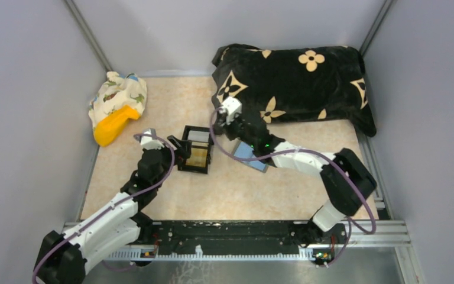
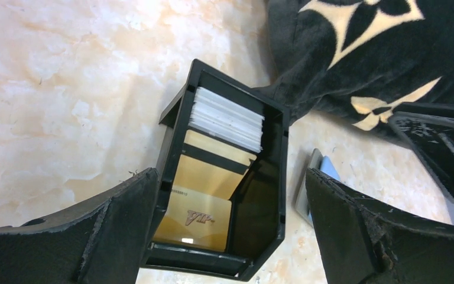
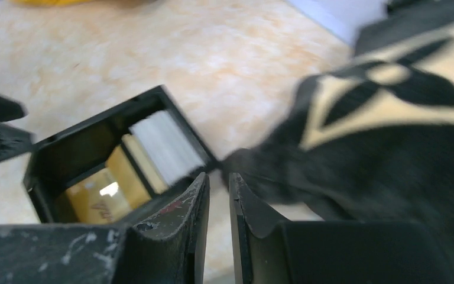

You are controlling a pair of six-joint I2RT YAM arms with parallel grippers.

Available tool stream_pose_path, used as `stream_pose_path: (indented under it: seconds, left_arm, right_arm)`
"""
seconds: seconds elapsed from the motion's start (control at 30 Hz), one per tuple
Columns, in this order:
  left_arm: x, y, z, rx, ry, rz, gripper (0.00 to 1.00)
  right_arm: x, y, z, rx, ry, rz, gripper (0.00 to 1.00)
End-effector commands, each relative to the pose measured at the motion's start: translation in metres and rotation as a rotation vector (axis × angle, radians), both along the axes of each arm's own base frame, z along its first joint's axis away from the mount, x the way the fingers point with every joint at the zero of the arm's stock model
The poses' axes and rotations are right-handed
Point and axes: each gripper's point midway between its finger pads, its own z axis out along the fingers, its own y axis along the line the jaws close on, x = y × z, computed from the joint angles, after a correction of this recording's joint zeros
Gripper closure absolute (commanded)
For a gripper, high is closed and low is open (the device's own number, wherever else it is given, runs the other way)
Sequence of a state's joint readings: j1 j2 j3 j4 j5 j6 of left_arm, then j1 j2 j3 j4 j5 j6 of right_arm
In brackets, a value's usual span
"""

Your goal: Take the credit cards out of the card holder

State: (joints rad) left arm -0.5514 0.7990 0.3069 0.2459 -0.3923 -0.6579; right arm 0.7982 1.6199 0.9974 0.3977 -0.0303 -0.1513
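Note:
The grey card holder (image 1: 251,155) lies flat on the table with its light-blue face up, just right of a black box (image 1: 196,149). Its edge (image 2: 318,171) peeks out behind my left gripper's right finger. Whether credit cards sit inside it I cannot tell. Gold cards marked VIP (image 2: 204,219) and a stack of white cards (image 2: 227,118) stand in the black box (image 2: 275,177). My left gripper (image 2: 230,236) is wide open, straddling the box's near end. My right gripper (image 3: 219,177) hovers by the box's far right corner, its jaws a narrow slit apart with only the floor showing between them.
A black pillow with cream flowers (image 1: 295,83) fills the back right and its corner nearly touches the box. A patterned cloth with a yellow object (image 1: 117,109) lies at the back left. Grey walls close in on three sides.

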Motion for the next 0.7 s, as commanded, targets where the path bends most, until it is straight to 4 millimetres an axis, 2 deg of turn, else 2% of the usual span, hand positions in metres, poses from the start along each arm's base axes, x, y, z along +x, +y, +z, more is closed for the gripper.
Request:
stream_pose_path:
  seconds: [0.0, 0.1, 0.23, 0.33, 0.43, 0.5, 0.57, 0.67]
  left_arm:
    - [0.006, -0.005, 0.017, -0.013, -0.017, -0.014, 0.01]
    - [0.009, -0.013, 0.021, -0.019, -0.019, -0.042, 0.01]
    - [0.013, -0.020, 0.020, -0.019, -0.005, -0.062, 0.01]
    - [0.015, -0.025, 0.021, -0.031, -0.014, -0.080, 0.01]
    - [0.016, -0.029, 0.020, -0.035, -0.022, -0.101, 0.01]
    - [0.017, -0.030, 0.019, -0.032, -0.018, -0.103, 0.01]
    - [0.018, -0.030, 0.020, -0.029, -0.009, -0.101, 0.01]
    - [0.017, -0.031, 0.020, -0.027, -0.006, -0.110, 0.01]
  right_arm:
    - [0.025, -0.067, 0.049, 0.294, -0.020, -0.231, 0.80]
    - [0.026, -0.109, 0.018, 0.300, 0.039, -0.355, 0.80]
    - [0.015, -0.158, -0.025, 0.305, 0.119, -0.510, 0.78]
    - [0.003, -0.183, -0.044, 0.310, 0.161, -0.568, 0.58]
    - [-0.010, -0.193, -0.054, 0.303, 0.184, -0.577, 0.47]
    - [-0.018, -0.190, -0.060, 0.305, 0.210, -0.552, 0.44]
    - [-0.025, -0.184, -0.064, 0.315, 0.238, -0.514, 0.44]
    - [-0.036, -0.172, -0.074, 0.329, 0.297, -0.451, 0.49]
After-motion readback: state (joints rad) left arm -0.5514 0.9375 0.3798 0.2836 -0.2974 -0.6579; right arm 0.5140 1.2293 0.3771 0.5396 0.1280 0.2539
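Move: The card holder lies flat about 13 cm to the right of the right hand, 8 cm back and some 16 cm below it. The black box sits about 9 cm left of that hand and 6 cm back; the dark cushion's middle is some 18 cm ahead and 29 cm right. From the left hand, the holder is about 25 cm right, 3 cm back and 12 cm down. Right hand sweeps about 19 cm right, sinks towards the card holder, turns clockwise and opens; left edges 3 cm right. ##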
